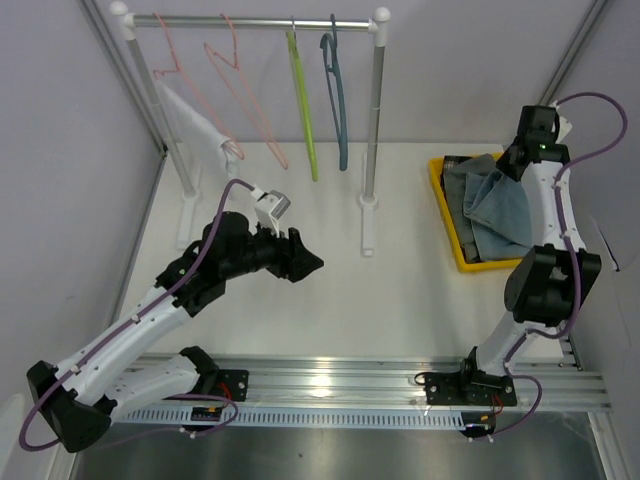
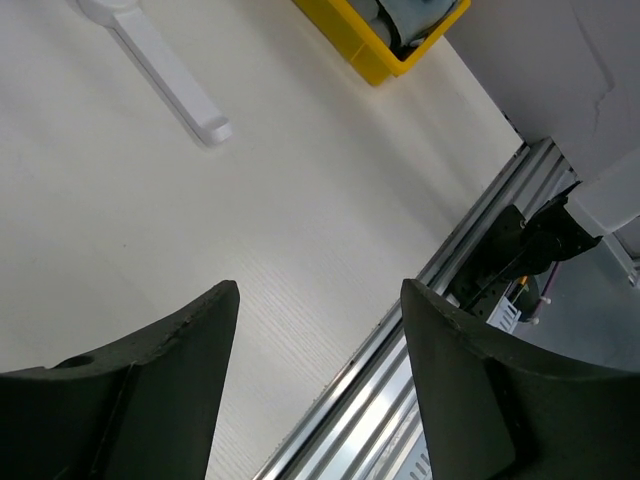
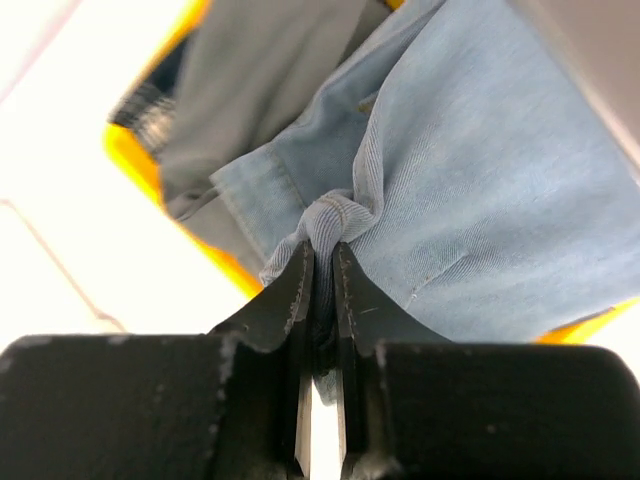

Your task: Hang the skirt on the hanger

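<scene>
The skirt [image 1: 503,206], pale blue denim, lies in the yellow tray [image 1: 447,215] at the right of the table. My right gripper [image 1: 514,162] reaches down into the tray. In the right wrist view the right gripper [image 3: 322,250] is shut on a bunched fold of the skirt [image 3: 480,180]. Several hangers hang on the rail at the back: a green hanger [image 1: 305,120], a blue hanger [image 1: 338,100] and two pink ones [image 1: 245,95]. My left gripper [image 1: 305,262] hovers open over the table's middle, and the left gripper [image 2: 320,300] holds nothing.
A grey garment [image 3: 260,80] lies under the skirt in the tray [image 3: 130,155]. A white cloth [image 1: 195,120] hangs from the leftmost pink hanger. The white rack [image 1: 250,20] stands on two feet [image 2: 170,75]. A metal rail [image 1: 350,385] runs along the near edge.
</scene>
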Tool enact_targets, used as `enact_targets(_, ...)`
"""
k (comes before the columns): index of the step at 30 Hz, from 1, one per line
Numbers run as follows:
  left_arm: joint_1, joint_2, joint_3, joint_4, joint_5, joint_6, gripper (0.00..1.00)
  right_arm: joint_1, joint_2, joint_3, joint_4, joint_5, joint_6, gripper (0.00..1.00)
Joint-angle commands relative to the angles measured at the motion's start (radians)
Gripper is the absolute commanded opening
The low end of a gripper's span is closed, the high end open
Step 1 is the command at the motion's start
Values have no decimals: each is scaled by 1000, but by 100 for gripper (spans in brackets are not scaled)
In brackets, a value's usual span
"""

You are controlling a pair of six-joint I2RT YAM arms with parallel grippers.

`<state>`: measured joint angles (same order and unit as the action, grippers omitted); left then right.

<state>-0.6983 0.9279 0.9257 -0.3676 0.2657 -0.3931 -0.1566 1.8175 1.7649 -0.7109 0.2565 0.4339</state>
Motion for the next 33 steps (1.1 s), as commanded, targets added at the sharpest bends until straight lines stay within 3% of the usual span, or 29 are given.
enact_targets(1, -9, 11, -18, 97, 27, -32, 71, 5, -167, 54, -22, -40, 2, 0)
enact_targets(4, -9, 22, -28, 131, 40, -52, 67, 38, -239, 137, -87, -60, -11, 0)
enact_targets(12, -9, 31, -57, 180, 21, -72, 65, 215, -268, 615, -280, -124, -53, 0)
enact_targets(17, -9, 31, -109, 283, 46, -118, 65, 267, -320, 679, -283, -223, -29, 0)
enact_targets(21, -9, 34, -149, 418, 52, -161, 68, 310, -409, 572, -257, -246, -1, 0)
enact_targets(23, -9, 35, -180, 452, 64, -187, 68, 350, -487, 438, -228, -246, 8, 0)
enact_targets(31, -21, 52, -316, 554, 69, -220, 69, 515, -777, -335, -58, -174, 115, 0)
enact_targets(33, -38, 74, -359, 610, 59, -225, 69, 535, -829, -441, -18, -183, 141, 0)
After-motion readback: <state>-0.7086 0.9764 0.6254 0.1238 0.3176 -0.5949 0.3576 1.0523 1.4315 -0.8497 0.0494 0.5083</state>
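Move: My right hand already holds a corner of the blue skirt; the open middle of the table, where I take it, lies roughly 26 cm back, 40 cm left and 20 cm below. The skirt's body is some 10 cm back and 12 cm down, the yellow basket's middle about 7 cm back, 2 cm left and 17 cm below. The rack's right foot stands 5 cm back, 32 cm left, 21 cm below. From my left hand that open spot is 2 cm ahead, 5 cm right, 23 cm below. Keeping the skirt corner pinched, I sweep my right hand steeply up some 33 cm while drawing it back and left out of the basket, fingers tipping up, then lower it about 20 cm, still going left and back towards my left hand, turning counter-clockwise some 35 degrees. My open left hand sinks a few centimetres and eases right, rolling slightly. ##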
